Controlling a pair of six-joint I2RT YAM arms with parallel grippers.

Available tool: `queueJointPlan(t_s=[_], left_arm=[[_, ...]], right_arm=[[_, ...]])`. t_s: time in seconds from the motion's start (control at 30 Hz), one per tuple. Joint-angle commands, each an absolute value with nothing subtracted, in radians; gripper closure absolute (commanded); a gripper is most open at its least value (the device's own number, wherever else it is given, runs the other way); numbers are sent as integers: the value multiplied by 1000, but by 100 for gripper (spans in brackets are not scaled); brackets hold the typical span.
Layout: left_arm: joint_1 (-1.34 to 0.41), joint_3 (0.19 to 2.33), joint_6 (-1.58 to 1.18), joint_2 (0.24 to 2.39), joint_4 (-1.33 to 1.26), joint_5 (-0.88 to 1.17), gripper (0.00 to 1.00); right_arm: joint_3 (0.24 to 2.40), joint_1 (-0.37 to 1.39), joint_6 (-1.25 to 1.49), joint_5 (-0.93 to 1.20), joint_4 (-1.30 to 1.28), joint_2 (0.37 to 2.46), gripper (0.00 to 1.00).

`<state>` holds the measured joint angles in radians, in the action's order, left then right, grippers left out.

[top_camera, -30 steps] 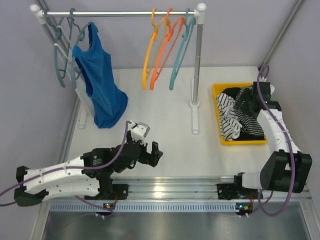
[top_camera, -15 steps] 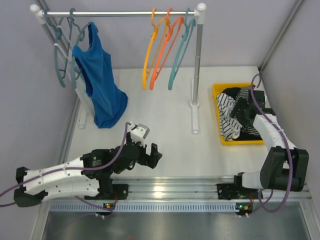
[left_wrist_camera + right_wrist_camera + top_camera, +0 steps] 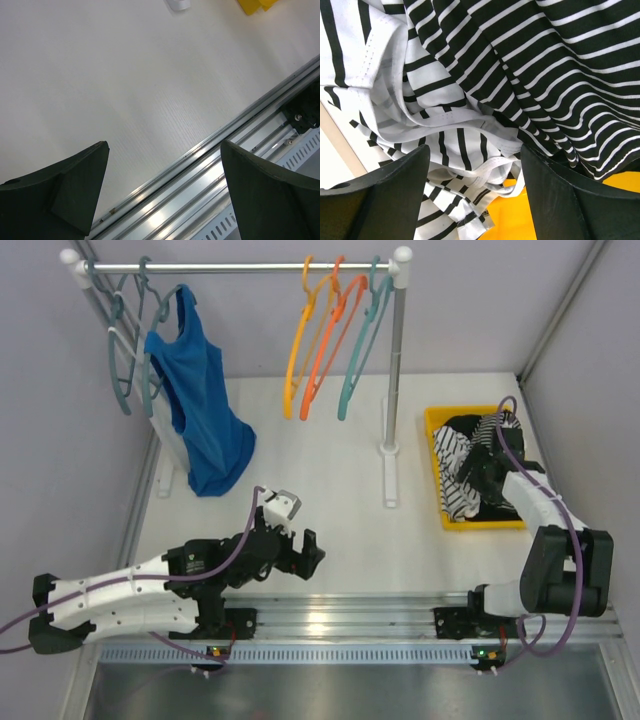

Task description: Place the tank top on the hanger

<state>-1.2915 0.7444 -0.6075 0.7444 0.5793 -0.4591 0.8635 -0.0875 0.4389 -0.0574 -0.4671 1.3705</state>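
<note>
The tank top (image 3: 455,465), white with bold black stripes, lies crumpled in the left part of a yellow bin (image 3: 480,524). My right gripper (image 3: 480,472) reaches down into that bin. In the right wrist view its jaws (image 3: 475,149) stand open on either side of loose white folds and a strap of the tank top (image 3: 445,145), not pinching them. The amber hanger (image 3: 297,350) hangs empty on the rail at the back. Raised over the table near the front rail, my left gripper (image 3: 305,545) is wide open and empty, with only the table and rail between its jaws (image 3: 164,145).
A dark, finely striped garment (image 3: 560,60) shares the bin. On the rail (image 3: 240,267) hang a redder orange hanger (image 3: 325,350), a teal hanger (image 3: 358,350) and a blue top (image 3: 200,410) at the left. The rack's post (image 3: 395,370) stands mid-table.
My right gripper has moved left and lower into the bin, onto the striped folds, and its jaws have narrowed a little. The left arm has barely shifted.
</note>
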Motion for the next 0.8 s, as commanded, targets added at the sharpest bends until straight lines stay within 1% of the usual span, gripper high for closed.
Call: queueJointPlan(t_s=[0.0, 0.23, 0.33, 0.37, 0.43, 0.47, 0.53, 0.57, 0.63, 0.67, 0.7, 0.77], left_arm=[[-1296, 736, -607, 747, 523, -451, 2], [-1295, 733, -607, 759, 511, -445, 2], [-1296, 735, -607, 765, 508, -436, 2], [-1296, 736, -607, 765, 508, -434, 2], [-1296, 739, -609, 765, 511, -434, 2], [-1295, 738, -609, 765, 512, -436, 2], [-1296, 739, -611, 762, 514, -436, 2], [-1296, 741, -611, 762, 514, -437, 2], [-1296, 744, -609, 761, 517, -437, 2], [-1296, 745, -611, 761, 515, -439, 2], [-1296, 749, -607, 762, 515, -439, 2], [-1295, 755, -607, 762, 514, -439, 2]], right_arm=[[858, -81, 449, -57, -417, 1373, 27], [796, -55, 466, -51, -384, 1370, 28], [778, -40, 474, -49, -373, 1384, 34], [776, -38, 479, -51, -371, 1381, 39], [776, -34, 483, -57, -374, 1368, 46], [782, -34, 488, -58, -379, 1355, 55], [805, -32, 486, -67, -406, 1330, 66], [814, -31, 485, -69, -422, 1319, 77], [845, -29, 483, -69, -445, 1283, 87], [859, -29, 482, -71, -471, 1270, 95], [870, -31, 479, -69, -483, 1258, 99], [914, -28, 476, -66, -526, 1224, 100]])
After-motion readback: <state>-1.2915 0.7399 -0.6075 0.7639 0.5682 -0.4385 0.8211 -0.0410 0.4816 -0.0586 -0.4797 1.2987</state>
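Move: The white strap of the black-and-white striped tank top lies just under the open right fingers, about 2 cm lower, 1 cm back and 1 cm left. That top's body spreads some 3 cm ahead and 4 cm left of the hand, the dark thin-striped top about 5 cm ahead and 6 cm right, both 3 or 4 cm below. From the left gripper the strap is roughly 18 cm ahead, 37 cm right and 14 cm lower. Sink the right gripper about 2.5 cm into the cloth, easing back and left over the white strap with the fingers still pointing steeply down. Shut the fingers from wide open to pinch a fold of the strap between the tips, then, as they finish closing, lift straight up some 3 cm, holding that fold. ##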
